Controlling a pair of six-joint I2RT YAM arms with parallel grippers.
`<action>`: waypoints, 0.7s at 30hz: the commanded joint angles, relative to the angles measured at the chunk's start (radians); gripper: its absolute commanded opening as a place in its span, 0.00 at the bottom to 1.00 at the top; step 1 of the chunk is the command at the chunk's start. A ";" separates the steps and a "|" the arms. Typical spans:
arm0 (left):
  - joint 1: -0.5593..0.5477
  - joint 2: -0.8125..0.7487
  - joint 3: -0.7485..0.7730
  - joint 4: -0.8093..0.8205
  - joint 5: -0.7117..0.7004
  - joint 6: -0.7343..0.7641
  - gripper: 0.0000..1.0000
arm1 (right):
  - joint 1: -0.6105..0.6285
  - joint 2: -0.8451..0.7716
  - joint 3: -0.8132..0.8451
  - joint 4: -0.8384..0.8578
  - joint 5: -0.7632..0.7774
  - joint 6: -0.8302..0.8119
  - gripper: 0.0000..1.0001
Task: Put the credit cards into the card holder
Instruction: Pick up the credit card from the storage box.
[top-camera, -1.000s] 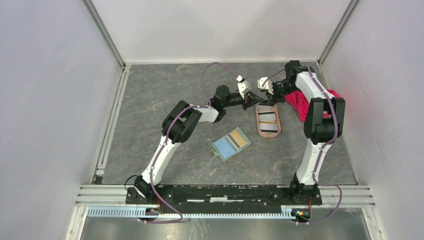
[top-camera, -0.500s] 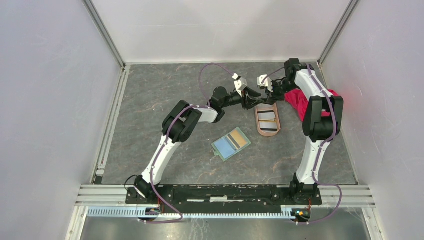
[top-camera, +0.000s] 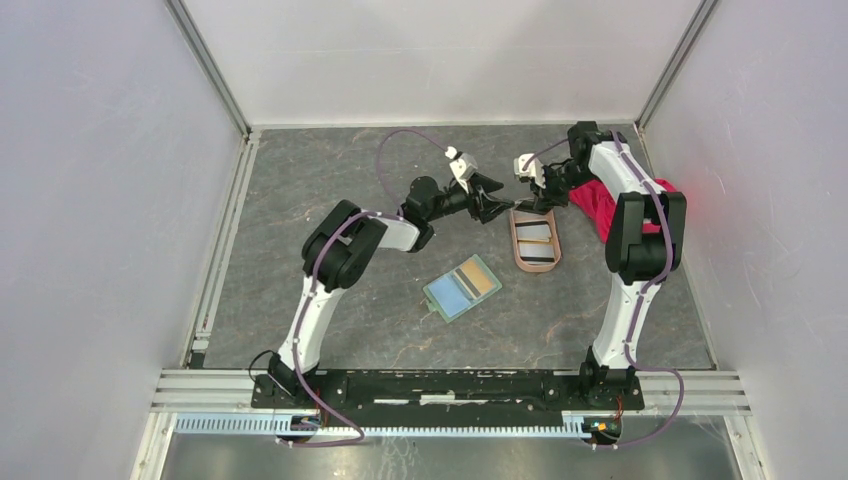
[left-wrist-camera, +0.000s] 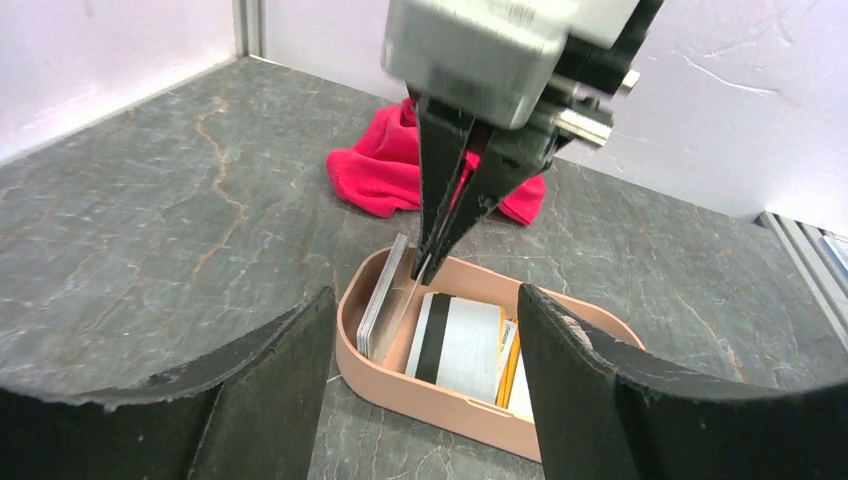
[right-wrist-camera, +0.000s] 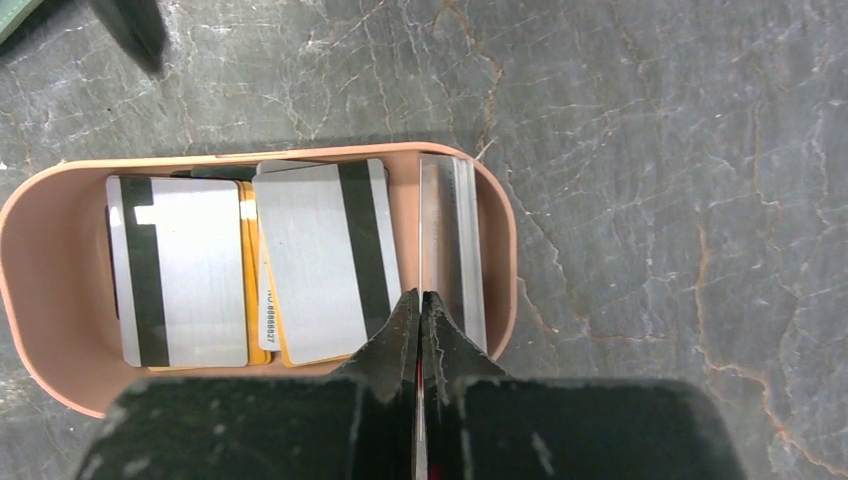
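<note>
Several credit cards (right-wrist-camera: 325, 250) lie in a pinkish-brown oblong tray (right-wrist-camera: 60, 370); they are whitish with dark stripes, with yellow-orange ones under them. My right gripper (right-wrist-camera: 421, 297) is shut on one thin card (right-wrist-camera: 422, 230), which it holds on edge over the tray's end, beside cards leaning on the end wall (right-wrist-camera: 465, 240). In the left wrist view the held card (left-wrist-camera: 405, 305) hangs from the right gripper's fingertips (left-wrist-camera: 440, 225). My left gripper (left-wrist-camera: 425, 300) is open and empty, just short of the tray (left-wrist-camera: 450, 400). The sage-green card holder (top-camera: 461, 287) lies open on the table, apart from both grippers.
A red-pink cloth (top-camera: 600, 205) lies bunched behind the tray (top-camera: 521, 262), under the right arm. It also shows in the left wrist view (left-wrist-camera: 385, 175). White walls and metal rails bound the grey stone-patterned table.
My left arm has drawn back to the left, away from the tray. The right gripper has stayed at the tray's far end with the card.
</note>
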 joint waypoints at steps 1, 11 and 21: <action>0.008 -0.155 -0.087 0.000 -0.071 0.058 0.75 | 0.000 -0.069 -0.024 -0.192 -0.096 -0.185 0.00; 0.008 -0.423 -0.367 -0.068 -0.201 0.183 0.99 | -0.001 -0.132 -0.045 -0.188 -0.099 -0.114 0.00; -0.043 -0.872 -0.586 -0.456 -0.435 0.214 1.00 | 0.000 -0.377 -0.216 -0.162 -0.183 0.024 0.00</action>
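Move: The right hand already pinches a card on edge inside the storage box, whose middle lies about 6 cm back from that hand, level sideways and 4 cm down. The green card holder lies open some 19 cm back and 20 cm to this hand's left, about 5 cm below. The red cloth sits roughly 24 cm to its right and 2 cm ahead. From the empty left hand, the card holder is about 21 cm back, 9 cm left and 12 cm below. Drawing the pinched card out, the right hand eases back about 1 cm, then rises some 5 cm while sweeping further back over the striped cards, nearly 5 cm in all, fingers kept shut. Meanwhile the empty left hand pulls away from the box, left about 10 cm, then also up and back, swinging some 15 degrees counter-clockwise and opening its fingers wide. ##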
